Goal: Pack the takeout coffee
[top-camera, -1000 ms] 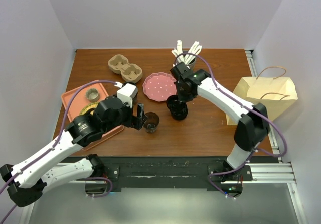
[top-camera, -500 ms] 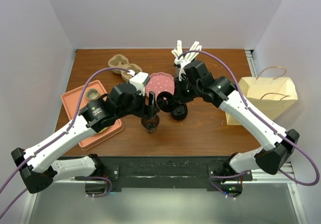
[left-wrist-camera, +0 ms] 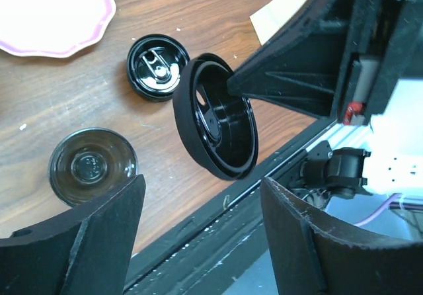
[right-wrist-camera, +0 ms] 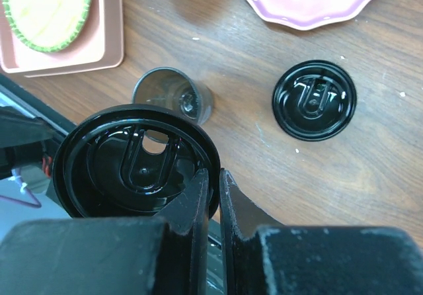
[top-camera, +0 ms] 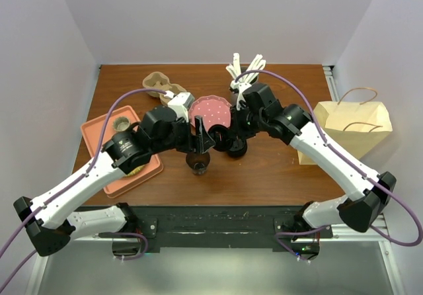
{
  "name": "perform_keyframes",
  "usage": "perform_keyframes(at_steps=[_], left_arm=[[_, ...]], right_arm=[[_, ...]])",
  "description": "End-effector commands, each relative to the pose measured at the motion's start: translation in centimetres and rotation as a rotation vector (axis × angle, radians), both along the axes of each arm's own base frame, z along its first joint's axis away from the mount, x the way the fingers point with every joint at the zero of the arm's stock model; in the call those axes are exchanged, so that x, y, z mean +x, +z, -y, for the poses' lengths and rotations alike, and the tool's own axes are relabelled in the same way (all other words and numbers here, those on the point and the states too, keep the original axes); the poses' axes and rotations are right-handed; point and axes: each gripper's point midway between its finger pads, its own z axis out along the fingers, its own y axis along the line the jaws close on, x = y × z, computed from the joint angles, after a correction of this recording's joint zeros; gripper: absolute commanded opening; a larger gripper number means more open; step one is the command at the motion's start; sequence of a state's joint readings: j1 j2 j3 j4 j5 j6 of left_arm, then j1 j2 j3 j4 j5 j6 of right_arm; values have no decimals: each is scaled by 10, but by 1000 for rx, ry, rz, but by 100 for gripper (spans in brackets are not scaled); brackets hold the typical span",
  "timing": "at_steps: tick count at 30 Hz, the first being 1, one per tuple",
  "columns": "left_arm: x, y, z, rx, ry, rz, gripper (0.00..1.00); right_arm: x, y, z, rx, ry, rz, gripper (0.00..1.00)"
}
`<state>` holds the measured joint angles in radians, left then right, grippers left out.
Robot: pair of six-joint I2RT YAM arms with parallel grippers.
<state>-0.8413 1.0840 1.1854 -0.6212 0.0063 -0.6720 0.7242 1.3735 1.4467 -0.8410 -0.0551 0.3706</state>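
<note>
A dark see-through coffee cup [top-camera: 198,162] stands open and upright on the wooden table [top-camera: 277,169]. My right gripper [right-wrist-camera: 215,188] is shut on the rim of a black lid [right-wrist-camera: 132,163], held tilted in the air just right of and above the cup [right-wrist-camera: 173,96]. A second black lid [top-camera: 238,148] lies flat on the table. My left gripper [left-wrist-camera: 198,235] hovers open with nothing between its fingers; the cup [left-wrist-camera: 92,166] sits just outside its left finger, and the held lid [left-wrist-camera: 215,116] hangs ahead of it.
A pink plate [top-camera: 210,111] lies behind the cup. The orange tray [top-camera: 109,120] is at the left, a pulp cup carrier [top-camera: 162,84] at the back left. White stirrers [top-camera: 243,69] stand at the back. A paper bag [top-camera: 350,124] sits at the right edge.
My right gripper lifted a lid off the table and carried it left toward the cup. My left arm swung from the cup's left side to behind it, jaws narrowing slightly.
</note>
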Motion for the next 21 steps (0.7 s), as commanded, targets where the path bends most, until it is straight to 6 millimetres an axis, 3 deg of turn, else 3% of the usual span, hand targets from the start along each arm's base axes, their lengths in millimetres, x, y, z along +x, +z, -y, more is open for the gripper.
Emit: perform_keyframes(at_steps=[1,8,10,18,21], left_arm=[[4,13,3,-86,40,-31,72],[12,8,0,-196,87,-132,61],[9,15,5,-258,48,-134,58],[3,3,16,-286,-1,-194,57],[2,5,20,-320,-21,-190,48]], right_arm=[[-8,20,-9,88,23,37,4],[-17,23,-13,139,30,40,4],[-18,22,-13,142,27,39,5],[-23,21,-18,177,25,22,5],[-24,20,-20,187,25,13,5]])
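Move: Held up by the right gripper, the black lid stands about 4 cm to the left gripper's right, 2 cm ahead and roughly 1 cm lower; from the right gripper its middle is some 4 cm left and 2 cm back, level. From the left gripper, the empty cup stands about 3 cm left, 2 cm back and 10 cm below, and the second lid lies on the table about 11 cm right, 6 cm ahead and 14 cm down. Bring the right gripper back about 2 cm and a little left, keeping its pinch on the lid's rim, to feed the lid in between the left fingers. Meanwhile ease the left gripper forward just over 1 cm, then down and to the right, rolling its wrist some 15 degrees with its left side dipping, and partly close its fingers around the lid, one on each side. ##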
